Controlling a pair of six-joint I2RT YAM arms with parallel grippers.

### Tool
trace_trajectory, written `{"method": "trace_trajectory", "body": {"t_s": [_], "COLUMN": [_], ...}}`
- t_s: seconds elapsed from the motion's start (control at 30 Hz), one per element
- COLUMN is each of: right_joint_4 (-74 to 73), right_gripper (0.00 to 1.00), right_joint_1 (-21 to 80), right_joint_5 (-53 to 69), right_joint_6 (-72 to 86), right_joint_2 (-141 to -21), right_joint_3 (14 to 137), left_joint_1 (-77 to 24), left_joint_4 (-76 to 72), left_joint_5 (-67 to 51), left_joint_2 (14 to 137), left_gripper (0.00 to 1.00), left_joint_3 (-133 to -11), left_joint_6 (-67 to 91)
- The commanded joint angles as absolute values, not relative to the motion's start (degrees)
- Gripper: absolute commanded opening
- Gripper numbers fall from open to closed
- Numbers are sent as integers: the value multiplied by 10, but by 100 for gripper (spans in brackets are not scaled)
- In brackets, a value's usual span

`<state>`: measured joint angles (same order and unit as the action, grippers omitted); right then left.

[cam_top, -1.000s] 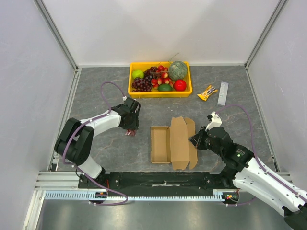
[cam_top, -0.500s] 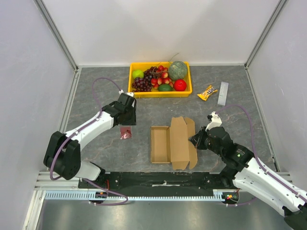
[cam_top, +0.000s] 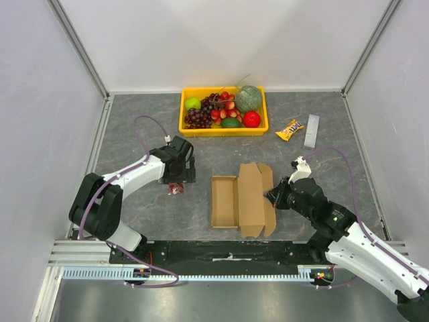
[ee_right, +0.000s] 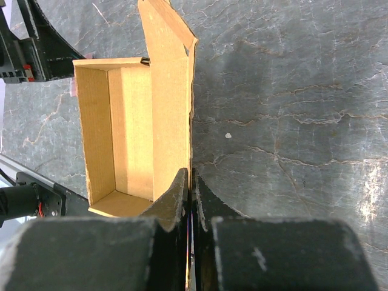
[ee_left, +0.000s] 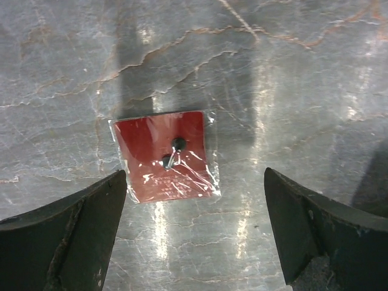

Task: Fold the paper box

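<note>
The paper box (cam_top: 240, 200) lies on the table as brown cardboard, with an open trough on its left and the lid flap spread to the right. My right gripper (cam_top: 271, 196) is shut on the right edge of that lid flap. In the right wrist view the fingers (ee_right: 180, 193) pinch the thin cardboard edge and the box (ee_right: 130, 133) runs away up-left. My left gripper (cam_top: 178, 176) hovers open to the left of the box. In its wrist view the left gripper (ee_left: 194, 176) stands wide over a small dark-red packet (ee_left: 163, 154) lying flat on the table, not touching it.
A yellow tray (cam_top: 221, 130) full of fruit stands at the back centre. A yellow snack bag (cam_top: 289, 129) and a pale flat strip (cam_top: 312, 131) lie at the back right. The dark-red packet (cam_top: 176, 190) lies just left of the box. White walls close in the table on three sides.
My left arm swung back away from the packet, then returned over it, and its jaws have spread wide. The right gripper and the box have not moved.
</note>
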<state>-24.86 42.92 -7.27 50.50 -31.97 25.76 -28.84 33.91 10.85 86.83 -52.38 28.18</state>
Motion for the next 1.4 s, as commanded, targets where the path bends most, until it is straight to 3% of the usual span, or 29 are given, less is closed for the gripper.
{"method": "trace_trajectory", "body": {"t_s": [0.0,0.7,0.97,1.37], "right_joint_4": [-242,-241,-242,-244], "right_gripper": [6,6,6,6], "right_joint_1": [431,430,431,431], "right_joint_5": [-70,-74,-75,-82], "right_joint_6": [506,504,504,500], "right_joint_2": [-311,-316,-315,-313], "right_joint_3": [267,268,272,278], "left_joint_1": [-287,-265,-265,-265], "left_joint_4": [330,294,272,259], "left_joint_5": [160,146,126,103], "left_joint_2": [877,913,911,911], "left_gripper": [100,99,79,61], "left_joint_3": [-519,-473,-454,-452], "left_joint_6": [331,352,349,338]}}
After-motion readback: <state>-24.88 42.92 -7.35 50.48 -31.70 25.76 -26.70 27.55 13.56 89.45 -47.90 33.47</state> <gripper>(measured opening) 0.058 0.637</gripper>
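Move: Just left of the left hand, by about 2 cm, and some 4 cm below it lies the red packet, level with it fore and aft. The open box tray stands roughly 14 cm to this hand's right and 5 cm back, its raised lid about 22 cm right and 6 cm back; the fruit basket is some 25 cm ahead and 14 cm right. From the right hand, the packet lies about 29 cm left, 9 cm ahead and 13 cm lower. Dropping about 3 cm towards the table while sliding some 2 cm left, the left hand turns slightly counter-clockwise and centres its wide-open fingers over the red packet. It then stays low, easing barely forward, and closes them to roughly two-thirds open, the tips coming in against the packet's sides. The right hand stays still, keeping its pinch on the lid's outer edge. ##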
